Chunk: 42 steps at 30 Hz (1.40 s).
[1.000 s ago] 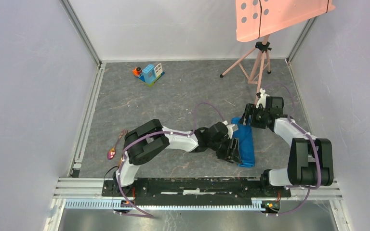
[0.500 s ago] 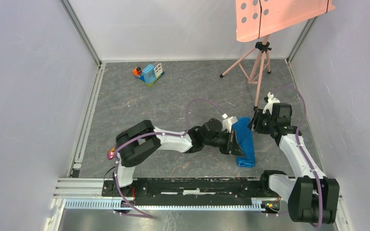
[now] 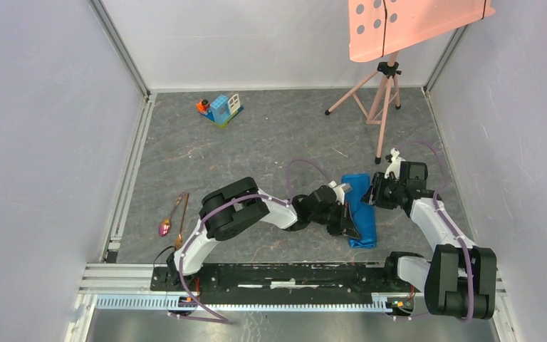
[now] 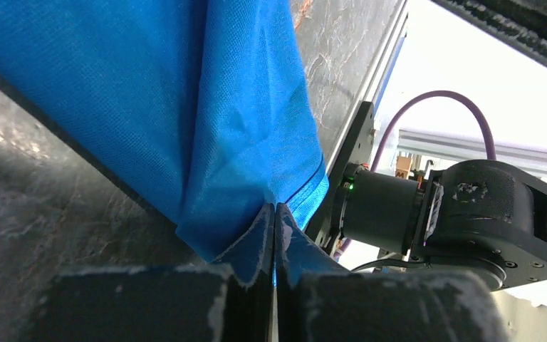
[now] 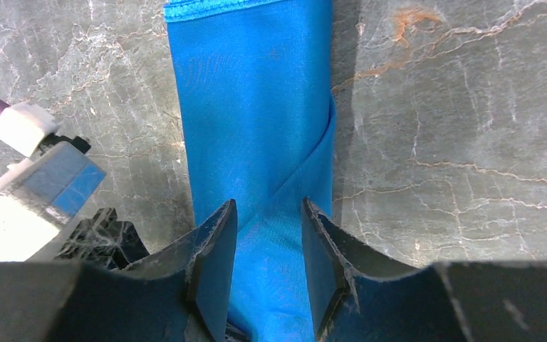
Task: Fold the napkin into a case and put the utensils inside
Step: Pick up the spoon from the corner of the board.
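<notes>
The napkin lies folded into a narrow bright blue strip between my two arms, running from far to near. My left gripper is at its near left edge, and in the left wrist view the gripper is shut on a pinched fold of the blue cloth. My right gripper is at the strip's far right side. In the right wrist view it is open, its fingers straddling the cloth. The golden-copper spoon and fork lie together at the left of the table.
A blue-and-white toy block house stands at the far left. A pink tripod carrying a pink board stands at the far right. Grey walls close in both sides. An aluminium rail runs along the near edge.
My left arm's elbow has swung right, uncovering the spoon and fork. My left gripper stays on the cloth's near edge. My right gripper has come down and left onto the strip.
</notes>
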### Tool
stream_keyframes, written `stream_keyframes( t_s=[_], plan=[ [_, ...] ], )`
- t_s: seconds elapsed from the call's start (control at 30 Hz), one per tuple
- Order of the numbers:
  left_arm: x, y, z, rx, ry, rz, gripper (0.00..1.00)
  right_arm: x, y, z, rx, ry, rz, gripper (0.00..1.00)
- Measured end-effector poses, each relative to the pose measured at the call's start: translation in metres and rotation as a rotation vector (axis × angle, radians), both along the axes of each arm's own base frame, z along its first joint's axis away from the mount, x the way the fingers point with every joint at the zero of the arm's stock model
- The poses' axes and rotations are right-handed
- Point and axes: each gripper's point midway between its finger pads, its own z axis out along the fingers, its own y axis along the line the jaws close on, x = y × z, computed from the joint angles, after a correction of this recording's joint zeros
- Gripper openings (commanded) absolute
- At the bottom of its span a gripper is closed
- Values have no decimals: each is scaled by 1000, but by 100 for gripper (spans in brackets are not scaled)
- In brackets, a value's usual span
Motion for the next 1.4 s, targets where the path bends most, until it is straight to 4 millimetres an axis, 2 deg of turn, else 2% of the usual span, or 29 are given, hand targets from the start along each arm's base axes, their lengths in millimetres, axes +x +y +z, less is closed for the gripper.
stream_keyframes(
  t_s=[0.07, 0.17, 0.23, 0.33, 0.4, 0.47, 0.57, 0.67, 0.77, 0.83, 0.87, 0.93, 1.0, 1.07, 1.1, 1.17, 1.27, 1.4],
  plan=[
    [-2, -1, -3, 11, 3, 13, 3, 0, 1, -1, 3, 1, 2, 44],
    [-8, -3, -4, 28, -6, 19, 14, 0, 1, -3, 3, 3, 2, 44],
    [-11, -4, -4, 56, -24, 14, 28, 1, 0, -3, 1, 0, 2, 45],
    [-11, -1, 5, 94, -74, 11, 44, 2, -2, -3, -21, -6, 5, 52],
    [-10, 6, 17, 121, -120, 12, 51, 4, -3, 4, -51, -25, 9, 61],
    [-6, 16, 39, 142, -179, 23, 55, 10, -2, 17, -83, -73, 24, 67],
    [-1, 40, 93, 134, -288, 48, 61, 21, 15, 48, -125, -181, 96, 71],
    [6, 86, 143, 139, -386, 111, 65, 27, 44, 71, -126, -270, 202, 73],
    [17, 156, 169, 201, -427, 228, 73, 20, 68, 75, -103, -296, 294, 73],
    [33, 209, 170, 277, -430, 343, 84, 15, 80, 74, -86, -303, 342, 74],
    [46, 249, 165, 344, -419, 450, 87, 12, 86, 74, -75, -306, 367, 74],
    [61, 312, 158, 448, -387, 647, 82, 7, 95, 72, -56, -308, 408, 74],
    [72, 380, 153, 549, -351, 880, 82, 2, 102, 71, -34, -307, 441, 74],
    [74, 440, 153, 651, -336, 1080, 93, -2, 109, 72, -16, -311, 473, 73],
    [74, 463, 153, 697, -323, 1162, 99, -4, 113, 73, -7, -313, 489, 73],
    [72, 497, 146, 803, -268, 1276, 100, -8, 120, 75, 9, -321, 522, 74],
    [68, 533, 126, 950, -123, 1385, 100, -16, 132, 76, 26, -326, 574, 73],
    [71, 547, 113, 950, 101, 1513, 100, -26, 144, 77, 33, -328, 625, 74]
  ],
)
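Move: Far to the left hand's left, about 58 cm off and some 7 cm farther out, lies the spoon, roughly 2 cm below the fingertips. The fork lies beside the spoon, about 3 cm to its right and 3 cm nearer the bases. The folded napkin's middle is about 8 cm straight ahead of the left hand. From the right hand the spoon lies about 63 cm left, 4 cm back and 3 cm lower. Lifting off the napkin's near end, the shut left fingers rise steeply, then the hand sweeps some 55 cm left towards the spoon, edging forward and sinking again late on. On the way its fingers open wide and the wrist swings about 100 degrees, mostly counter-clockwise, from pointing right to pointing steeply down. The right hand climbs clear of the napkin, opens further and drifts about 14 cm left. ##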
